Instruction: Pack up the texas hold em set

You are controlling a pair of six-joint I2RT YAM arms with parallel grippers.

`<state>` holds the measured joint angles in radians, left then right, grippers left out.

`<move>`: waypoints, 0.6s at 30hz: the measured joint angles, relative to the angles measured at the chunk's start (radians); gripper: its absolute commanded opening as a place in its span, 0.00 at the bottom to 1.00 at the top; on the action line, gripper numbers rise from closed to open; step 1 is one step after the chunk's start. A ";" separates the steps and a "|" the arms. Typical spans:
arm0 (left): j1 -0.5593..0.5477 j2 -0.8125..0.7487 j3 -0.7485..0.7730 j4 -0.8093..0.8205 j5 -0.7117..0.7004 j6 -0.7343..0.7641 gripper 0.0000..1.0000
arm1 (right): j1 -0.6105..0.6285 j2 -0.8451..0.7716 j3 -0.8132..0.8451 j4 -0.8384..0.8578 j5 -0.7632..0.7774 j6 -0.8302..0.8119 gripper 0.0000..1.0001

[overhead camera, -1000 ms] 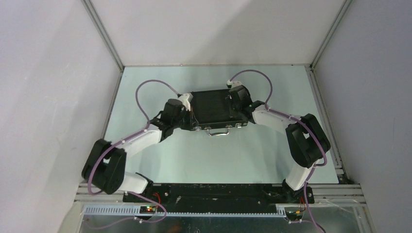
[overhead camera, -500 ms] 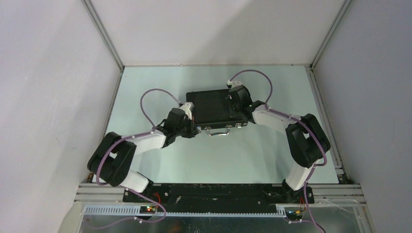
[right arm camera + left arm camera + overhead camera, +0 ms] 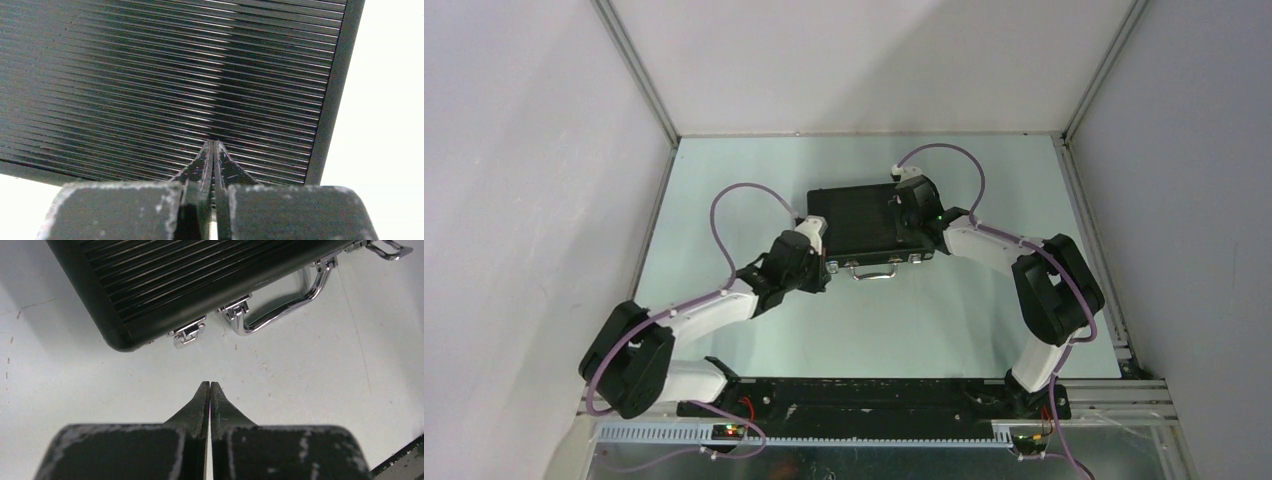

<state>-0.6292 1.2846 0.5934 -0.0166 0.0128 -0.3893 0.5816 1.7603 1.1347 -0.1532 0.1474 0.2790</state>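
Observation:
The black ribbed briefcase lies closed on the table, its metal handle facing the arms. In the left wrist view the case, its handle and a left latch show. My left gripper is shut and empty, hovering over bare table just short of that latch. My right gripper is shut, its tips resting against the ribbed lid near the case's right end. Chips, card decks, dice and the triangular piece are out of view.
Grey walls and metal frame rails enclose the pale green table. Purple cables loop above both arms. The black base rail runs along the near edge.
My left arm has pulled back from the case's left end toward the near side, now in front of the front left corner. The right arm and the case stay still.

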 measured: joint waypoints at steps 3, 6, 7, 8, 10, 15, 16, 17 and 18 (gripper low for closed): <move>-0.003 0.014 0.013 -0.006 -0.010 0.000 0.00 | 0.000 0.000 0.000 0.000 -0.002 0.000 0.00; -0.003 0.070 0.030 -0.005 -0.016 -0.001 0.00 | 0.000 0.000 0.000 0.000 -0.002 0.000 0.00; -0.003 0.093 0.031 0.000 -0.019 -0.002 0.00 | 0.000 0.000 0.000 0.000 -0.002 0.000 0.00; -0.003 0.121 0.031 0.007 -0.026 -0.002 0.00 | 0.000 0.000 0.000 0.000 -0.002 0.000 0.00; -0.003 0.183 0.031 0.028 -0.044 -0.002 0.00 | 0.000 0.000 0.000 0.000 -0.002 0.000 0.00; -0.003 0.268 0.049 0.133 -0.097 -0.018 0.00 | 0.000 0.000 0.000 0.002 -0.002 0.000 0.00; -0.005 0.266 0.043 0.142 -0.108 -0.023 0.00 | 0.000 0.001 0.000 0.002 -0.002 0.000 0.00; -0.007 0.263 0.037 0.151 -0.116 -0.031 0.00 | 0.000 0.001 0.000 0.002 -0.002 0.000 0.00; -0.009 0.256 0.024 0.167 -0.122 -0.034 0.00 | 0.000 0.001 0.000 0.002 -0.002 0.000 0.00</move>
<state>-0.6380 1.5410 0.6178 0.1501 -0.1093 -0.4236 0.5816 1.7615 1.1347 -0.1509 0.1459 0.2794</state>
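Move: The left case latch lies about 4 cm ahead of the left hand's shut fingertips, 1 cm to their right and 4 cm below. The case handle is some 2 cm ahead, 10 cm right and 5 cm down, and the right case latch about 5 cm ahead, 18 cm right and 4 cm down. From the right hand, still on the lid, the left case latch is roughly 8 cm back, 15 cm left and 5 cm lower. With its fingers kept shut, the left hand first drops almost straight down just in front of the closed case, about 5 cm in all, then in the later part pushes forward some 3 cm to bring its fingertips up against the left case latch, the wrist turning only slightly counter-clockwise. The right hand stays put with its shut fingertips resting on the lid near the front right. ##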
